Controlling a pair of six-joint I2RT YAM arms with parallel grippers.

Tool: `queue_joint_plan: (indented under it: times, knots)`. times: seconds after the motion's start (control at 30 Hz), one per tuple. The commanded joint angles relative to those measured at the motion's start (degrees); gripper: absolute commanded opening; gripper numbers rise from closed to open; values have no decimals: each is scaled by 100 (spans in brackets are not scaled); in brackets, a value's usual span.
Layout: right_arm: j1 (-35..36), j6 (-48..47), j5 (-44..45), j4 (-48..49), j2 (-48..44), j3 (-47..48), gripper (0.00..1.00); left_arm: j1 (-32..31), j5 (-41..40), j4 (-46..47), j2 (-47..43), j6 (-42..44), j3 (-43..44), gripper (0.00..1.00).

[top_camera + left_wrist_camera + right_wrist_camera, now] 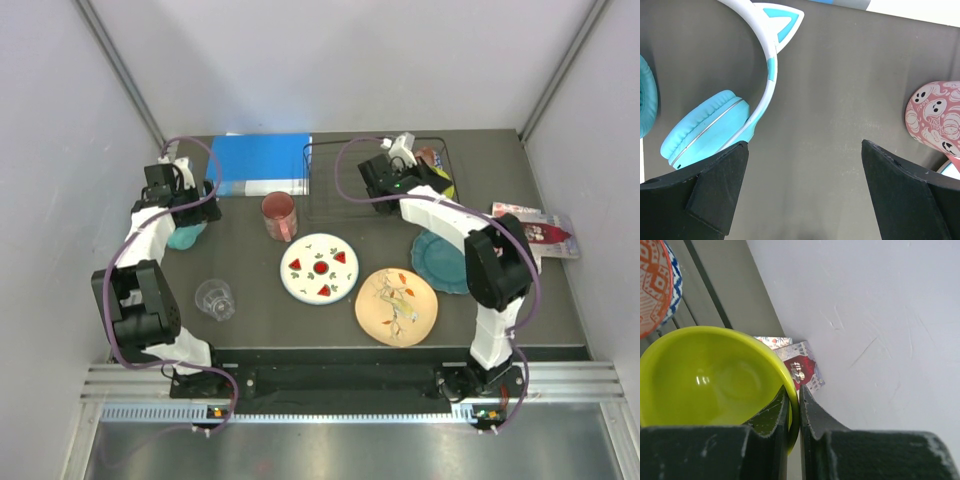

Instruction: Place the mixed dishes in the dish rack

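Note:
My right gripper is shut on the rim of the lime bowl, over the right part of the black wire dish rack. The red patterned bowl sits beside it in the rack. In the top view the lime bowl shows beside my right gripper. My left gripper is open and empty above the table, between the teal headphones and the red mug. The white plate, peach plate, teal plate, clear glass and red mug rest on the table.
A blue book lies at the back, left of the rack. A red-and-white booklet lies at the right edge by the wall. The headphones lie under my left arm. White walls enclose the table on three sides.

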Motion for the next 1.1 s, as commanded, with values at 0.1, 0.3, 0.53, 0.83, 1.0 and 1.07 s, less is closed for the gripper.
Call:
queue_joint_plan:
  times: [0.1,0.3,0.53,0.83,1.0,1.07]
  knots:
    - [-81,129,939,96,372,362,0,52,95,52,72,35,238,99]
    - [-133,130,1186,70,302,318,0,43,68,69,125,62,159,99]
    - [-283,-143,1572,246,749,379,0,52,60,61,134,70,150,99]
    - [-300,-117,1634,219,1321,520,0,60,77,60,160,88,124,99]
    - [-72,23,1538,9,1497,651,1,52,95,52,178,88,133,99]
    - [33,208,1424,-245,1550,765,10,69,104,43,178,88,150,99]
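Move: The right hand holds the green bowl by its rim above the right end of the dish rack; the free slot for it lies about 12 cm below this hand and 2 cm ahead, with no sideways offset. The patterned orange bowl already racked stands some 5 cm ahead, 3 cm left and 11 cm down; the teal plate lies 16 cm back, 3 cm right and 20 cm down. From the idle left hand the slot is roughly 60 cm to the right, 5 cm farther out and slightly lower. Down into the rack, after a small nudge forward and a short hover: the right hand lowers the green bowl about 6 cm while easing some 3 cm forward, bringing it down on the near side of the orange bowl. The wrist turns only a few degrees, keeping the bowl on edge, and the fingers keep their pinch on its rim. ##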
